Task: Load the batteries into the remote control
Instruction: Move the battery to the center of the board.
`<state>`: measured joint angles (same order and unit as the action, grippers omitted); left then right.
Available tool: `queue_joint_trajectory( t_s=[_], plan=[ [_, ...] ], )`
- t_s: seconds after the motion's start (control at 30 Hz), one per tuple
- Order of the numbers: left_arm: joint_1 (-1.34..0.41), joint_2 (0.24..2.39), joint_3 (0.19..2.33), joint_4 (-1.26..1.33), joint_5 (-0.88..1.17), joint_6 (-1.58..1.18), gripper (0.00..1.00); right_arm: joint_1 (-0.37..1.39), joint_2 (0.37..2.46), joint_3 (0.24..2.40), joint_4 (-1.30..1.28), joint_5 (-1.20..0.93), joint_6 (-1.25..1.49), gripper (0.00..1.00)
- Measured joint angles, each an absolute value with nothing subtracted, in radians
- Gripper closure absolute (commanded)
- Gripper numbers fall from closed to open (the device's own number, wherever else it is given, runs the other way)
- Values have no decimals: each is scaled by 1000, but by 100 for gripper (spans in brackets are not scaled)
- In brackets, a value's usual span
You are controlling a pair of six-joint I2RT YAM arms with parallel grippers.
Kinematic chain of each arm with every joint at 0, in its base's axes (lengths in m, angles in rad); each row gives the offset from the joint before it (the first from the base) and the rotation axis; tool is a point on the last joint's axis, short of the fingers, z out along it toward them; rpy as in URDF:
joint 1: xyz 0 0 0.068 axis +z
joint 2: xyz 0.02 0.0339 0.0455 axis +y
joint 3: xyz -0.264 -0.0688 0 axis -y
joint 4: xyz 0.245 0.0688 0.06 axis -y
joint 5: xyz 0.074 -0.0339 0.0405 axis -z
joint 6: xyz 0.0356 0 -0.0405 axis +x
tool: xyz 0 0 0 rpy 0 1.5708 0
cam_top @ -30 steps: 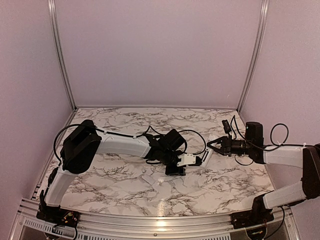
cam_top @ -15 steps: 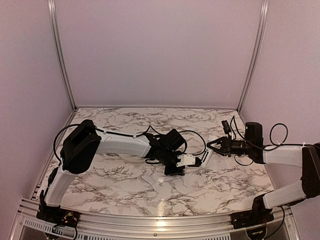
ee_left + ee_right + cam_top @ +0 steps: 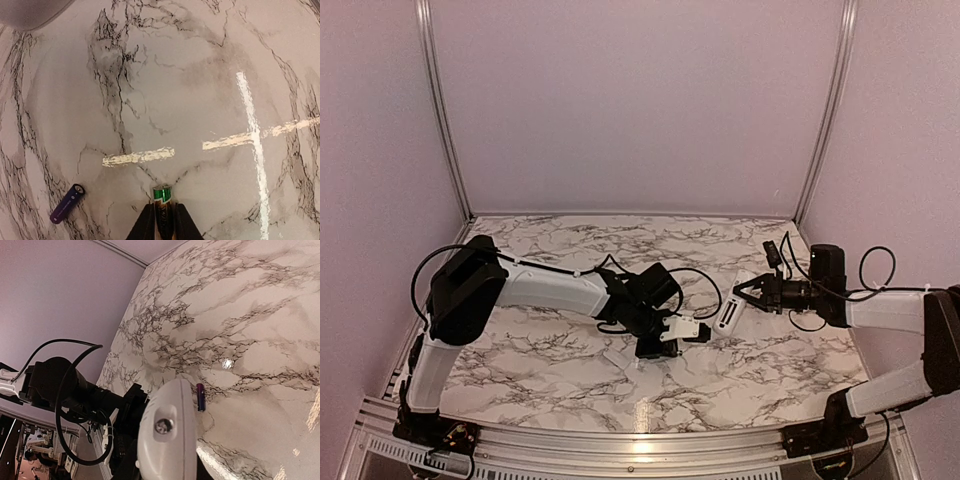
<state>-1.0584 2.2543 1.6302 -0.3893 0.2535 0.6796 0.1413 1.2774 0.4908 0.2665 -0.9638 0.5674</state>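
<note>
My left gripper [image 3: 162, 207] is shut on a battery [image 3: 162, 194] with a green band and a gold-brown body, held flat against the marble table; in the top view this gripper [image 3: 655, 348] hangs low at the table's middle. A second battery [image 3: 67, 203], purple, lies loose on the marble to its left and also shows in the right wrist view [image 3: 200, 396]. My right gripper [image 3: 748, 296] is shut on the white remote control [image 3: 728, 316], holding it off the table to the right of the left gripper. Its rounded end with a screw [image 3: 167, 440] stands in the lower middle of the right wrist view.
The marble table [image 3: 570, 240] is bounded by metal rails and pink walls. The left arm's black wrist and looping cable [image 3: 75, 390] sit close beside the remote. A small pale piece [image 3: 638, 361] lies on the table by the left gripper.
The left gripper has swung a little left and toward the near edge, come down, and closed on the green-banded battery. The right arm and remote have hardly moved.
</note>
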Motion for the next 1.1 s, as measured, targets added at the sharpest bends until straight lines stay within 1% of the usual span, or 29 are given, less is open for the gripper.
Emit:
queue_joint_trajectory(
  t_s=[0.1,0.3,0.53,0.63,0.7,0.83,0.9,0.97,1.1],
  plan=[
    [-1060,2224,1592,-411,245,683,89,141,1280,491,268,-966,568,100],
    [-1062,2171,1533,-456,199,722,88,141,1290,491,278,-978,572,100],
    [-1066,2139,1503,-494,133,793,80,141,1307,479,300,-989,577,100],
    [-1072,2139,1509,-499,107,813,71,141,1311,477,302,-993,579,100],
    [-1074,2139,1513,-500,89,820,61,141,1311,477,305,-995,580,100],
    [-1074,2131,1519,-515,59,810,49,141,1311,477,306,-997,579,100],
    [-1074,2118,1515,-534,43,796,45,141,1311,477,305,-997,579,100],
    [-1074,2085,1492,-540,32,771,43,142,1311,478,305,-996,578,100],
    [-1074,1945,1406,-527,3,702,40,149,1311,481,291,-986,573,100]
  ],
)
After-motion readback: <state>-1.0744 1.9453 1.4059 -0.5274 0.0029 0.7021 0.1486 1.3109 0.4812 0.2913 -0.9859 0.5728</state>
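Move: The left hand has the gold battery between its fingertips just above the table; the spot for it, near the board's middle, lies about 5 cm to its left, 1 cm back and 1 cm below. The purple battery lies some 9 cm ahead and 1 cm right, the white battery cover about 13 cm left and 1 cm back. The remote hangs roughly 13 cm right, 5 cm ahead and 10 cm up. From the right hand the spot is about 18 cm left, 6 cm back and 15 cm down. Keeping the gold battery pinched and its fingers low over the table, the left hand slides it about 5 cm to the left, towards the white cover, easing back a centimetre on the way while the wrist tips some 10 degrees so the fingers point more steeply down. There it stops, spreads its fingers to let the battery go, and then lifts off about 5 cm while drifting another 3 cm left. ##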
